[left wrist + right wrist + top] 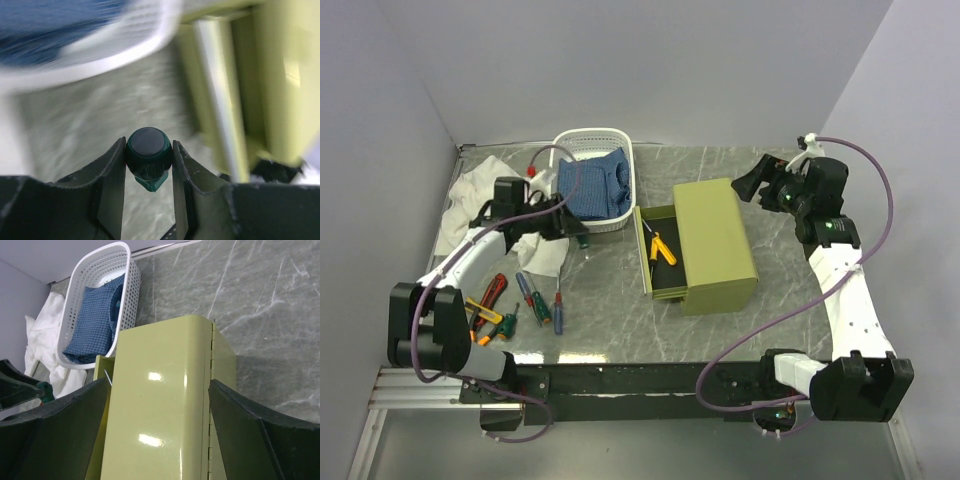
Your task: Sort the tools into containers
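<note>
My left gripper (576, 233) is shut on a green-handled screwdriver (148, 156), its handle end clamped between both fingers. It hangs above the table between the white perforated basket (590, 133) and the olive-green drawer chest (715, 245). The chest's drawer stands open towards the left, with a yellow screwdriver (663, 248) inside. Several more tools lie at the near left: a red screwdriver (492, 292), blue ones (526, 290) and orange-black pliers (480, 318). My right gripper (750, 185) is open and holds nothing. In its wrist view it (157, 390) looks along the chest's top (165, 410).
Blue checked fabric (592, 185) fills the basket. A crumpled white cloth (480, 190) lies at the far left, partly under my left arm. The walls stand close behind and on both sides.
</note>
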You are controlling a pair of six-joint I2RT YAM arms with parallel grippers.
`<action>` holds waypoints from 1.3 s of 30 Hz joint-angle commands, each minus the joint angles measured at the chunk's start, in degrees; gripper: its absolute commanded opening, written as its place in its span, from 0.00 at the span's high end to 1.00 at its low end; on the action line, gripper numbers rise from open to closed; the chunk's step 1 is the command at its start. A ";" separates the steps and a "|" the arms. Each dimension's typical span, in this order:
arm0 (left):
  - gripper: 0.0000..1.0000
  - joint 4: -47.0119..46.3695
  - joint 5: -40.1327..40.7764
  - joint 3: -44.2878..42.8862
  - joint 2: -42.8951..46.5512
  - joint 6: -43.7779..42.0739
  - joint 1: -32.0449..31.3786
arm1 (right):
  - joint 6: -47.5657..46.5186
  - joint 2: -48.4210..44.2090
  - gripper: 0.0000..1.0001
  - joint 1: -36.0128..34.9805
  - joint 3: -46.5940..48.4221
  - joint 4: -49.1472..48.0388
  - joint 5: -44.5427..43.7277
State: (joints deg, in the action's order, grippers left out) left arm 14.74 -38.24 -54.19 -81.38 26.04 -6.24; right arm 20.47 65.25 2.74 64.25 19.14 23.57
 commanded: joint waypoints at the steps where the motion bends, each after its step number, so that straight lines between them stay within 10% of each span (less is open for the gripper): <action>1: 0.99 -11.66 -15.19 -5.82 -1.31 -2.47 -6.83 | -1.39 -0.04 0.11 0.51 0.26 -2.00 -0.37; 20: 0.97 -7.53 -16.25 -25.34 -18.90 -6.97 -22.15 | -2.89 -1.71 0.11 1.12 -3.25 -1.64 -1.07; 22: 0.85 -7.36 -16.52 -26.04 -19.78 -6.80 -22.24 | -2.89 -1.62 0.11 1.12 -3.51 -1.73 -1.16; 24: 0.46 -6.57 -14.77 -26.66 -20.30 -6.53 -22.24 | -2.89 -1.45 0.11 1.13 -3.60 -1.65 -0.99; 28: 0.34 -4.82 -12.13 -27.01 -18.47 -9.34 -21.01 | -2.80 -1.44 0.11 1.21 -4.04 -1.91 -1.07; 34: 0.26 2.64 1.29 -21.14 -10.03 -13.03 -15.39 | -3.06 -1.80 0.11 1.56 -4.57 -2.17 -0.98; 39: 0.29 9.77 29.05 -3.78 0.85 -10.15 -14.86 | -3.42 -1.80 0.11 1.48 -4.83 -2.44 -1.34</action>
State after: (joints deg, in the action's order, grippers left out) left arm 16.95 -31.46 -69.60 -89.25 15.38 -20.75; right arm 18.11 65.08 3.79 59.57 19.11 22.96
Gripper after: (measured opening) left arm 0.725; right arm 0.888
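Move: The open drawer lies about 21 cm to the right of the left hand, which already holds the green screwdriver; it is roughly level fore and aft and some 10 cm lower. In it are two yellow-handled screwdrivers, about 20 cm right and 12 cm below; the green cabinet body stands some 33 cm right, and the white basket 18 cm ahead and 3 cm right. From the right hand the drawer is about 18 cm left, 3 cm back and 24 cm below. Still gripping the green screwdriver, the left hand swings some 18 cm to the right to the open drawer, first rising about 8 cm and then easing down 3 cm, while the wrist turns clockwise by nearly 40 degrees. There the fingers open and let go of the screwdriver, and the emptied hand draws back about 10 cm to the left and 4 cm forward, turning back counter-clockwise, as the open, empty right hand sinks 3 to 4 cm. ##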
